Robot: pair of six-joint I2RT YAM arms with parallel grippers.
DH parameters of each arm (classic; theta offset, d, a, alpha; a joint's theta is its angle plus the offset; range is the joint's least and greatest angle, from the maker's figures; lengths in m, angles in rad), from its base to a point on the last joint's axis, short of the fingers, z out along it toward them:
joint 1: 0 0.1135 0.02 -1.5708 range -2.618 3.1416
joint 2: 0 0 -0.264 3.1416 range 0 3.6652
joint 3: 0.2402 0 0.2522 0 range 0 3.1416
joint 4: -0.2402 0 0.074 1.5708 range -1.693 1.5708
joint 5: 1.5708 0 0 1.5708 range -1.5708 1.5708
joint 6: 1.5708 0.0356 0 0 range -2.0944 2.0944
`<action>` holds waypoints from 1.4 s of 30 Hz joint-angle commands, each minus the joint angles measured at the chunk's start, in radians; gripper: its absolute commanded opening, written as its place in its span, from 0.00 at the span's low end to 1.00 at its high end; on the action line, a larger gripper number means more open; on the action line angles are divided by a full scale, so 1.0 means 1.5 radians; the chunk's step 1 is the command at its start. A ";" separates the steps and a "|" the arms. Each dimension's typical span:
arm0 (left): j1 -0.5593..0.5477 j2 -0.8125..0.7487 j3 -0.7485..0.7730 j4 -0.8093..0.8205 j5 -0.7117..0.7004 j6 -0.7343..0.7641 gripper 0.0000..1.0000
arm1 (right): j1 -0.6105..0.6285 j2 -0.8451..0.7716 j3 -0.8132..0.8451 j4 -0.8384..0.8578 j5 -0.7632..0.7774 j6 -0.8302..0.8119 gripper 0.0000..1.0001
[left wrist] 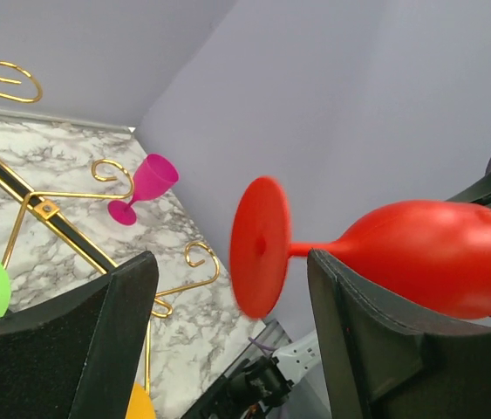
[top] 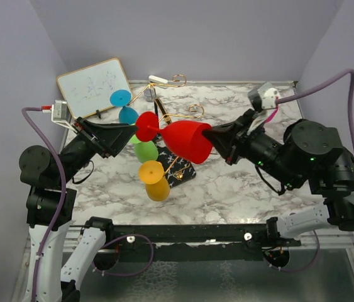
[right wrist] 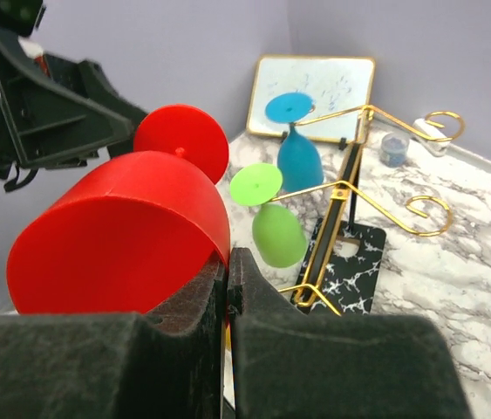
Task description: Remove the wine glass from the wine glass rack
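A red wine glass (top: 186, 141) (left wrist: 437, 257) (right wrist: 114, 236) lies sideways in the air, its round foot pointing left. My right gripper (top: 211, 137) (right wrist: 229, 262) is shut on the rim of its bowl. The left gripper (top: 129, 133) (left wrist: 230, 262) is open, its black fingers (left wrist: 97, 332) standing either side of the foot without touching it. The gold wine glass rack (top: 164, 116) (right wrist: 350, 188) (left wrist: 62, 227) stands just behind on its black speckled base (top: 182, 171). In the right wrist view the red glass is apart from the rack's arms.
Blue (top: 124, 107), green (top: 145, 151) and yellow (top: 156, 182) glasses hang on the rack. A magenta glass (left wrist: 140, 188) stands on the marble table (top: 239, 182). A framed whiteboard (top: 95, 87) leans at the back left, with a small blue cup (right wrist: 393, 148) near it.
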 commanded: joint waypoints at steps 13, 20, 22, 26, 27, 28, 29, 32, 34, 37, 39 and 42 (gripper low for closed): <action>-0.004 0.002 0.008 -0.040 -0.061 0.035 0.70 | 0.004 -0.191 -0.242 0.802 0.417 -0.704 0.01; -0.004 0.004 -0.006 -0.023 -0.056 0.023 0.69 | 0.004 -0.169 -0.161 0.784 0.395 -0.736 0.01; -0.004 0.003 -0.005 -0.023 -0.056 0.023 0.68 | 0.004 -0.155 -0.165 0.776 0.395 -0.742 0.01; -0.004 0.002 -0.003 -0.028 -0.057 0.026 0.68 | 0.004 -0.099 -0.181 0.773 0.396 -0.768 0.01; -0.004 0.002 -0.001 -0.031 -0.058 0.028 0.68 | 0.004 -0.081 -0.181 0.791 0.397 -0.791 0.01; -0.004 0.002 0.002 -0.035 -0.058 0.030 0.67 | 0.004 -0.065 -0.185 0.828 0.397 -0.829 0.01; -0.004 0.002 0.003 -0.038 -0.058 0.031 0.67 | 0.003 -0.048 -0.186 0.871 0.396 -0.870 0.01; -0.004 -0.001 0.004 -0.044 -0.061 0.033 0.67 | -0.020 -0.003 -0.166 0.932 0.387 -0.956 0.01; -0.004 -0.003 0.004 -0.046 -0.061 0.034 0.67 | -0.055 0.022 -0.137 0.886 0.378 -0.934 0.01; -0.004 -0.008 0.001 -0.050 -0.064 0.035 0.67 | -0.133 0.062 -0.075 0.697 0.353 -0.794 0.01; -0.004 -0.009 -0.002 -0.051 -0.065 0.035 0.66 | -0.194 0.091 -0.031 0.573 0.318 -0.699 0.01; -0.004 -0.013 -0.004 -0.055 -0.066 0.036 0.66 | -0.330 0.159 0.066 0.353 0.234 -0.532 0.01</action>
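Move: The right hand holds the red wine glass by its rim. The pink glass, standing on the open far-right table, lies some 36 cm ahead, 21 cm right and 42 cm below it. The rack's middle is about 24 cm ahead and 13 cm left, the green glass 18 ahead and 23 left, both roughly 30 cm lower. From the left hand, the pink glass is around 32 cm ahead and 43 cm right. Right hand carries the red glass 19 cm right and up, then forward and 10 cm left, turning clockwise. ##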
